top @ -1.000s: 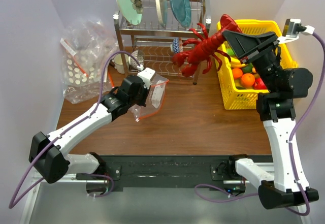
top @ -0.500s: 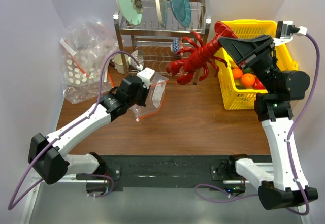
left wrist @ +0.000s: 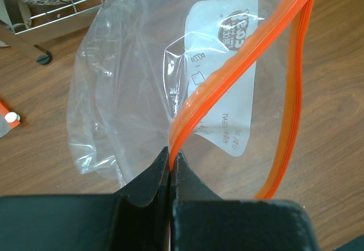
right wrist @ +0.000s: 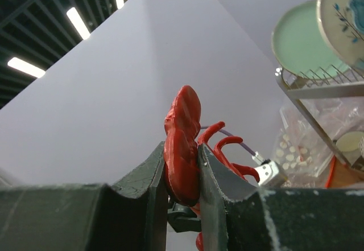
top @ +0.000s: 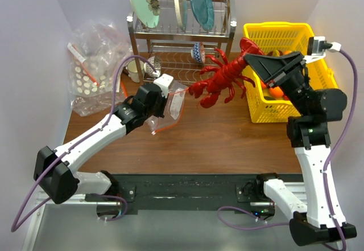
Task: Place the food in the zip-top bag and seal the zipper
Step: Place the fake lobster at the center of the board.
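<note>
A glossy red lobster [top: 223, 78] hangs in the air over the table, with my right gripper [top: 251, 61] shut on its tail end. In the right wrist view the red body [right wrist: 183, 143] is pinched between both fingers. Its claws reach close to the zip-top bag [top: 172, 110], a clear pouch with a white label. My left gripper [top: 163, 99] holds the bag up, shut on one lip of the orange zipper [left wrist: 239, 74]. The zipper's other lip loops away to the right, so the mouth gapes. An orange [top: 276, 91] lies in the yellow basket.
A yellow basket [top: 276, 32] stands at the back right, partly behind my right arm. A metal dish rack [top: 182, 32] with plates stands at the back centre. A heap of clear dotted bags [top: 94, 63] fills the back left. A small cup [top: 134, 69] sits beside the rack.
My right arm has carried the lobster a little toward the front and slightly down, to just right of the bag's mouth. The left arm and the bag have stayed put.
</note>
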Controlling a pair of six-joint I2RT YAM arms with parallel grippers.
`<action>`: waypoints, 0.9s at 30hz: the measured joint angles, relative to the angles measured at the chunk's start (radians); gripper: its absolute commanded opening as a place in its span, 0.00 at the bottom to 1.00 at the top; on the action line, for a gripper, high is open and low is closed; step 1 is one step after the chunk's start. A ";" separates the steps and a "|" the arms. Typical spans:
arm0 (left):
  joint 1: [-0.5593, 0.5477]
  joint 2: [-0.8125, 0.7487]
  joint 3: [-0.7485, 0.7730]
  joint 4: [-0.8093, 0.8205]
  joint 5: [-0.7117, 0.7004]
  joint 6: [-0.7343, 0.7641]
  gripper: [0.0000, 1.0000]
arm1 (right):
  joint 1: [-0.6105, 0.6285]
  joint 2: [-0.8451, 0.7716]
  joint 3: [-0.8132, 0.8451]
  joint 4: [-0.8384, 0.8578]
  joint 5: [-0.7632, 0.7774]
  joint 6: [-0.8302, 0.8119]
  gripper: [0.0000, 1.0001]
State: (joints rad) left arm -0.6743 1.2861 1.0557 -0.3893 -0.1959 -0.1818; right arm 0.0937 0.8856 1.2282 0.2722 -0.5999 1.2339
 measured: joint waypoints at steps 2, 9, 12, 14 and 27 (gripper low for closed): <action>0.000 0.003 0.010 0.000 -0.016 -0.013 0.00 | 0.000 -0.003 -0.026 -0.026 0.014 0.017 0.00; 0.000 0.003 0.018 -0.001 -0.054 -0.060 0.00 | 0.000 -0.005 -0.138 -0.045 0.044 0.116 0.00; 0.000 0.003 0.018 0.000 -0.062 -0.084 0.00 | 0.000 -0.018 -0.151 -0.082 0.078 0.129 0.00; 0.000 0.002 0.018 0.004 -0.068 -0.100 0.00 | 0.000 -0.037 -0.151 -0.119 0.106 0.127 0.00; -0.012 0.000 0.018 0.071 -0.080 -0.201 0.00 | 0.000 -0.096 -0.162 -0.277 0.229 0.113 0.00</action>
State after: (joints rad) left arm -0.6861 1.2865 1.0737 -0.3187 -0.2760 -0.3824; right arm 0.0933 0.7895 1.0664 -0.0048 -0.3710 1.3472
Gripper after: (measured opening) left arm 0.020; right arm 0.247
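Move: The fake lobster is already pinched by its tail in the right hand, high in the air. The board's centre, where it goes, lies about 17 cm ahead, 15 cm left and 55 cm below that hand. The zip-top bag is roughly 15 cm ahead, 21 cm left; the dish rack some 37 cm ahead, 17 cm left; the yellow basket 33 cm ahead, 27 cm right. From the left hand the board's centre is about 7 cm ahead, 10 cm right, 19 cm below. The lobster, still gripped by its tail, is lowered about 8 cm towards the board by the right hand, which also goes some 4 cm forward, quickly at first, then slower with a slight drift right. The right wrist tips down roughly 20 degrees, its fingers still pointing a little upward. The left hand keeps its pinch on the bag's orange zip edge, rising a couple of centimetres and turning slightly counter-clockwise. ##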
